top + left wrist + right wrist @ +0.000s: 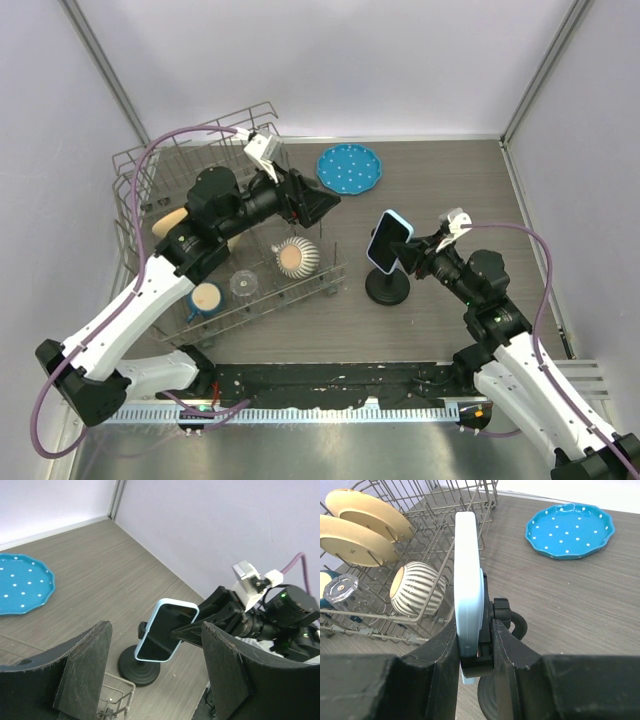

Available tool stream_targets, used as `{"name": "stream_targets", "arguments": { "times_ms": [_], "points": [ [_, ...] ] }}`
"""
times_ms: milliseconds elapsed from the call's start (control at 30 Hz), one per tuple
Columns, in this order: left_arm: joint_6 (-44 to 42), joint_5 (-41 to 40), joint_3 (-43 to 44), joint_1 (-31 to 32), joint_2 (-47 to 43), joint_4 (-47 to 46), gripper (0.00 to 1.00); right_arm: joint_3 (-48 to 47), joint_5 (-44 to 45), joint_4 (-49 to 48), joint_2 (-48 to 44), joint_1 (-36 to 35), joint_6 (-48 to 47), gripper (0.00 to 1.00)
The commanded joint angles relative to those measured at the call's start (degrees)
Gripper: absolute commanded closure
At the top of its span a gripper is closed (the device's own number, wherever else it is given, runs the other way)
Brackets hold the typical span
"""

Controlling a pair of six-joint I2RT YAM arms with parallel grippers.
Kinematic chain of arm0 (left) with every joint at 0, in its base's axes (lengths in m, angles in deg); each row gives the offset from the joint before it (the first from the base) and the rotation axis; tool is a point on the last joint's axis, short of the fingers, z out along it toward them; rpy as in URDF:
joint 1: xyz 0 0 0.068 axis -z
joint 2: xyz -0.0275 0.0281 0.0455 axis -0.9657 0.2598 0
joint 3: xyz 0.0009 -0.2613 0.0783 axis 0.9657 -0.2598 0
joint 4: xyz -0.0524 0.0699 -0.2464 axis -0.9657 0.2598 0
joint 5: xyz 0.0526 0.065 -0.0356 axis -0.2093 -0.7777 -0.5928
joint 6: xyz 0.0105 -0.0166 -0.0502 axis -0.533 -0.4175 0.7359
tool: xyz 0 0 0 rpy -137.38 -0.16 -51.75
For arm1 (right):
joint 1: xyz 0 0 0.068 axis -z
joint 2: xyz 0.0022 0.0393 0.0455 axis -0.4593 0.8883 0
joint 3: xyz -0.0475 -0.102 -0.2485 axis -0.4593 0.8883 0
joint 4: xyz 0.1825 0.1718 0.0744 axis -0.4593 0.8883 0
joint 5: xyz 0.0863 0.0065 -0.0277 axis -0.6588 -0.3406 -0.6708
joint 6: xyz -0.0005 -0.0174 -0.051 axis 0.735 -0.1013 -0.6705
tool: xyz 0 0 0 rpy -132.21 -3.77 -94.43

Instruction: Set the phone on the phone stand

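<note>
The phone (390, 239), black-screened with a light blue edge, stands tilted against the cradle on top of the black phone stand (388, 289). My right gripper (408, 252) is shut on it from the right. In the right wrist view the phone (469, 587) is edge-on. My fingers (442, 652) pinch it together with the stand's cradle (501, 612), and a black lip sits under its lower edge. My left gripper (326, 205) hangs open over the rack's right side, apart from the phone. Its view looks between its own pads (85, 662) at the phone (167, 637) and the stand's base (139, 667).
A wire dish rack (127, 215) fills the left side, holding cream plates (365, 530), a striped bowl (297, 257), a mug (205, 298) and a glass (243, 284). A blue dotted plate (350, 167) lies at the back centre. Walls close off the table on three sides.
</note>
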Motion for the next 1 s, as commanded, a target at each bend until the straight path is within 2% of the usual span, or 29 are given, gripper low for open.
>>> {"name": "stream_targets", "arguments": {
  "times_ms": [0, 100, 267, 433, 633, 667, 700, 767, 967],
  "points": [
    [-5.3, 0.0, 0.5, 0.2, 2.1, 2.4, 0.24, -4.0, 2.8, 9.4, -1.2, -1.2, 3.4, 0.74],
    [-6.5, 1.4, -1.5, 0.2, 2.2, 0.6, 0.25, -7.7, 6.2, 16.8, -1.1, -1.3, 3.6, 0.87],
    [-8.9, 1.9, -7.5, 0.2, -0.8, -2.0, 0.25, -11.3, 7.2, 24.3, 1.0, -2.1, 5.8, 0.88],
    [-10.7, -1.0, -9.9, 0.3, -4.5, -2.1, 0.25, -13.5, 8.3, 28.0, 2.0, -4.1, 8.4, 0.77],
    [-10.7, -1.4, -10.8, 0.4, -7.1, -2.9, 0.25, -14.2, 7.8, 28.5, 2.7, -5.1, 9.2, 0.54],
    [-10.8, -1.5, -10.7, 0.5, -7.1, -2.8, 0.25, -14.5, 7.7, 28.5, 2.7, -5.6, 9.4, 0.45],
    [-10.7, -1.4, -10.6, 0.8, -7.1, -2.6, 0.25, -14.7, 7.7, 28.5, 2.7, -5.7, 9.5, 0.42],
    [-10.8, -1.4, -10.6, 1.1, -7.0, -2.6, 0.25, -15.9, 7.8, 28.8, 2.9, -6.2, 9.5, 0.38],
    [-10.4, -1.3, -10.8, 1.3, -6.8, -2.7, 0.25, -21.4, 8.5, 34.0, 4.8, -6.3, 8.4, 0.37]
  ]
}}
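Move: The phone, already on the stand's cradle, is pinched together with it by the right hand; its middle lies about 3 cm ahead, 3 cm left and 2 cm above. The stand's middle is about 1 cm ahead, 3 cm left and 8 cm below, the striped cup 7 cm ahead, 25 cm left and 15 cm down. From the empty left hand the phone is roughly 4 cm ahead, 14 cm to the right and 14 cm lower. Phone and cradle, gripped together at first, are tilted by the right hand as it draws back towards the robot about 3 cm and tips its fingers down some 20 degrees, sinking slightly late on; its fingers then open and release the squeeze. The left hand, empty and open, sinks about 9 cm, then rises roughly 4 cm with a small drift left and back. ##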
